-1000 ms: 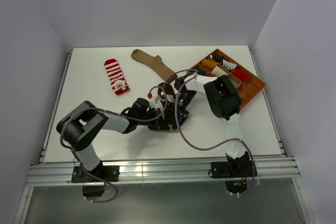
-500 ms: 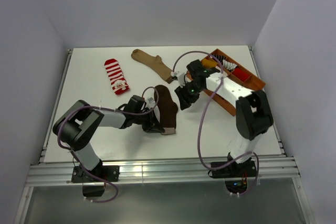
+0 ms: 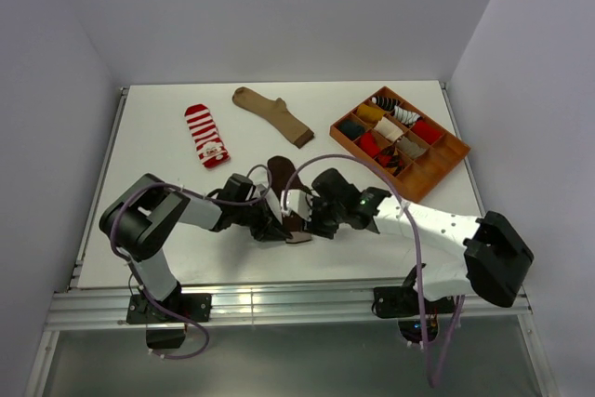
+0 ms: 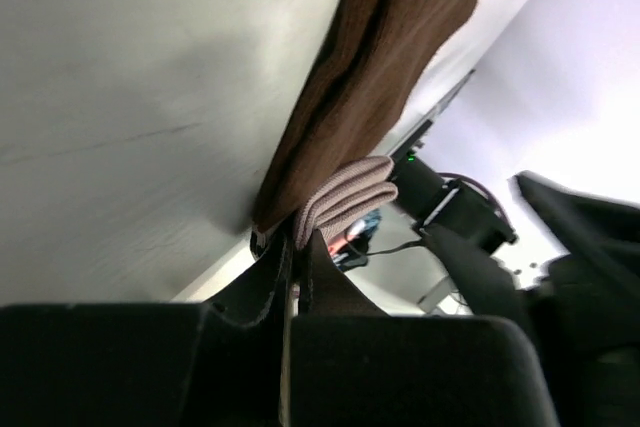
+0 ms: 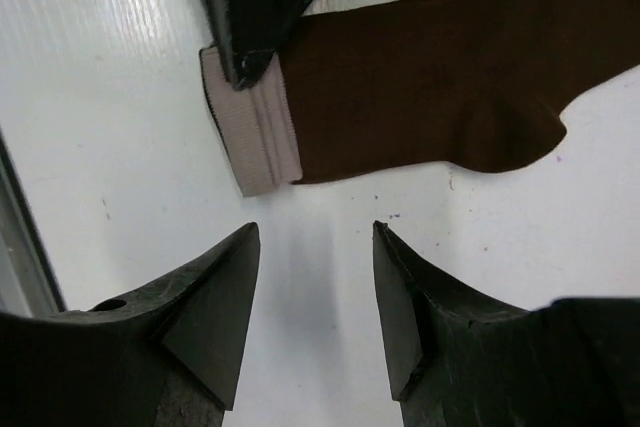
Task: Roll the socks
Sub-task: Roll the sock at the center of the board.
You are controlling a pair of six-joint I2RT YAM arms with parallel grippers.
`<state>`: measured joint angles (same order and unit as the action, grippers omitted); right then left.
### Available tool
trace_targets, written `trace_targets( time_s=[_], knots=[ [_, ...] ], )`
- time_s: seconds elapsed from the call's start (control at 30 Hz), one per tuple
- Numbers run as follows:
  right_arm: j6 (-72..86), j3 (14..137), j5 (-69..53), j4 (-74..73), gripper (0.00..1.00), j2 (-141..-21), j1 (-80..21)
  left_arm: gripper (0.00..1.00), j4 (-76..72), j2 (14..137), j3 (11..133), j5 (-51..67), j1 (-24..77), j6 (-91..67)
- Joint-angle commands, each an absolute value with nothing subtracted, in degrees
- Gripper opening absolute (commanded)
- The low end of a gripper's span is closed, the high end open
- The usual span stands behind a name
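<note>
The dark brown sock [image 3: 282,180] lies flat mid-table, its pale striped cuff [image 5: 255,132] toward the near edge. My left gripper [image 3: 271,227] is shut on that cuff; in the left wrist view the cuff [image 4: 345,197] bunches at the gripper's tip [image 4: 298,239]. My right gripper [image 3: 308,222] hovers just right of the cuff, open, with only bare table between its fingers [image 5: 215,292]. The brown sock [image 5: 450,77] fills the top of the right wrist view. A plain tan sock [image 3: 274,113] and a red-and-white striped sock [image 3: 206,135] lie flat at the back.
An orange divided tray [image 3: 444,163] at the back right holds several rolled socks. The two arms' wrists are close together over the near middle of the table, with loops of cable above them.
My right arm has risen a little by the brown sock's cuff, its jaws opening wider. The left gripper has kept its hold on the cuff.
</note>
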<state>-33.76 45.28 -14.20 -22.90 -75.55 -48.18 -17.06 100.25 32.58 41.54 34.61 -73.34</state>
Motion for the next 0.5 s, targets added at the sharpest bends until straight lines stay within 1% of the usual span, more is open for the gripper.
trace_targets(
  time_s=[0.0, 0.17, 0.3, 0.47],
  knots=[
    [-39.19, 41.67, -9.51, -15.39, 0.57, -70.14, -52.46, 0.0, -19.34, 101.34, 31.82, 43.5, 33.75, -77.6],
    [-41.92, 36.05, -4.4, -9.86, 0.56, -68.64, -60.89, 0.0, -20.04, 101.69, 31.99, 44.03, 32.78, -78.66],
    [-43.59, 33.23, -0.45, -5.54, 0.56, -70.21, -65.29, 0.0, -18.02, 101.87, 32.7, 43.51, 32.26, -77.44],
    [-45.26, 31.47, 3.86, -0.28, 0.56, -74.09, -67.5, 0.0, -17.32, 101.86, 32.87, 43.33, 32.08, -76.73]
  ],
)
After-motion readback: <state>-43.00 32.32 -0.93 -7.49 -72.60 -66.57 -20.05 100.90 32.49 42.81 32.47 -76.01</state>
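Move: The left fingers are already shut on the left part of the brown sock's folded cuff, whose middle lies some 2 cm to their right and 1 cm below. From the open right hand that cuff is about 7 cm to the left, 2 cm back and 6 cm down. The tan sock lies about 33 cm ahead and 13 cm left of the right hand, the box of rolled socks roughly 26 cm ahead and 23 cm right. Still pinching the cuff of the brown sock, the left hand shifts it about 1.5 cm forward and barely up. The right hand, fingers held about half open and touching nothing, swings some 5 cm back and a little left, then sinks 3 cm as well, rolling about 25 degrees counter-clockwise to come round to the near side of the cuff. ##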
